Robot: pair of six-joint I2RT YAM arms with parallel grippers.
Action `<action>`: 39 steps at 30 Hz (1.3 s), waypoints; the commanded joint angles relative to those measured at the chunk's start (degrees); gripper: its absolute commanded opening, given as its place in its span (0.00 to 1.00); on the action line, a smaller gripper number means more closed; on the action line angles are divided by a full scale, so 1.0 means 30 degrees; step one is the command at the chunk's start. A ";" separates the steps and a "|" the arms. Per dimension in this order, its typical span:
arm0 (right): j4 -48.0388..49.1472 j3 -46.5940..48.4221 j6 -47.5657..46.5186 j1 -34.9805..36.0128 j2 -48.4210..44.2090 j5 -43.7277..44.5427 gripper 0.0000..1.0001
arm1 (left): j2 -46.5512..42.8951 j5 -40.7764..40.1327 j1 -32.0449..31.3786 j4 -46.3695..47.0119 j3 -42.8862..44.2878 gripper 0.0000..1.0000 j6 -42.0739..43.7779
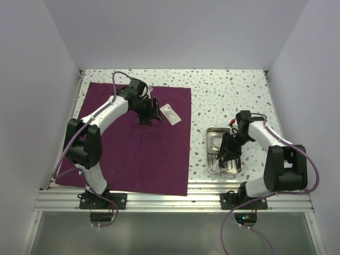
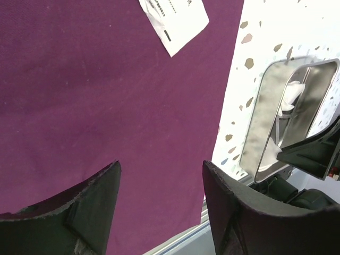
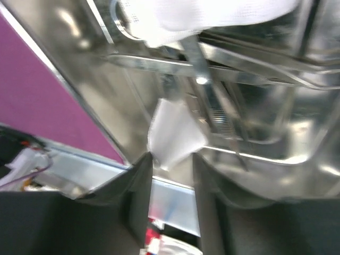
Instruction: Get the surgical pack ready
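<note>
The deep-maroon cloth [image 1: 138, 154] [image 2: 106, 95] lies flat over the left half of the table. On its far right part rests a white printed packet [image 1: 170, 113] [image 2: 175, 21]. My left gripper [image 1: 151, 114] [image 2: 162, 164] hovers open over the cloth beside that packet, nothing between its fingers. To the right of the cloth stands the steel tray [image 1: 209, 151] [image 2: 255, 133] [image 3: 79, 69], holding thin metal instruments [image 3: 212, 90] and a white pad [image 3: 212, 13]. My right gripper [image 1: 227, 154] [image 3: 172, 156] reaches into the tray, jaws parted, a small white pad [image 3: 172, 133] lying right at its fingertips.
The speckled tabletop [image 1: 228, 95] shows bare behind and around the tray. An aluminium rail [image 1: 170, 199] runs along the near edge by the arm bases. White walls close in the table on three sides.
</note>
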 commanded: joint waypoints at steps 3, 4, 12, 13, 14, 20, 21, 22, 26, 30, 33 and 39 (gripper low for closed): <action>-0.1553 0.1318 0.0343 -0.0080 -0.0258 0.2654 0.46 | 0.0177 -0.0023 -0.0224 0.0445 0.0754 0.66 0.0617; -0.1730 0.1929 0.0285 -0.0051 -0.0694 0.3064 0.50 | 0.0177 -0.0052 -0.0224 0.0415 0.0754 0.66 0.0675; -0.2729 0.4426 -0.0185 -0.0022 -0.0552 0.3628 0.56 | 0.0177 -0.0083 -0.0341 0.0298 0.0813 0.66 0.0705; -0.2641 0.4338 -0.0213 0.0065 -0.0494 0.3422 0.56 | 0.0235 -0.0082 -0.0341 0.0298 0.0842 0.66 0.0676; -0.2611 0.4308 -0.0156 0.0124 -0.0319 0.3304 0.56 | 0.0236 -0.0024 -0.0370 0.0298 0.0842 0.66 0.0676; -0.1182 0.4629 -0.0126 0.1002 -0.0405 0.2309 0.50 | 0.0295 -0.0460 -0.0459 0.0094 0.0842 0.66 0.0676; -0.0798 0.5211 -0.0097 0.1207 -0.0289 0.1843 0.50 | 0.0266 -0.0636 -0.0459 0.0006 0.0842 0.66 0.0676; -0.0418 0.5593 0.0078 0.1818 -0.0172 0.1751 0.50 | 0.0178 -0.0754 -0.0459 -0.0082 0.0842 0.66 0.0647; 0.1283 0.8111 0.0488 0.3901 0.1699 0.2277 0.54 | 0.0089 -0.1224 -0.0459 -0.0200 0.0579 0.66 0.0559; 0.2923 1.1071 0.1220 0.4984 0.4653 0.1605 0.55 | 0.0119 -0.0728 -0.0459 0.0383 0.0140 0.66 0.0296; 0.3454 1.3150 0.1222 0.5484 0.6733 0.1544 0.56 | 0.0060 -0.0784 -0.0488 0.0387 0.0109 0.65 0.0149; 0.3775 1.6492 0.0375 0.6949 0.9815 0.3242 0.62 | -0.1139 -0.3242 -0.0459 -0.0869 -0.0153 0.61 -0.0232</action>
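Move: The right gripper is low in the near part of the metal tray, with the last gauze about 2 cm under its fingertips. The printed pouch lies roughly 21 cm ahead of it, 20 cm to the left and some 4 cm lower. The tray's middle is about 5 cm ahead and 2 cm to the right. From the left gripper, the pouch is about 5 cm ahead, 5 cm to the right and 10 cm below. Finish spreading the right fingers to let the gauze go, edging about 3 cm right as you lift clear of the tray. After a brief pause, swing the open gripper forward and left towards the pouch, ending about 20 cm farther out and 12 cm to the left, still above the drape, the fingertips tilting some 30 degrees forward. ##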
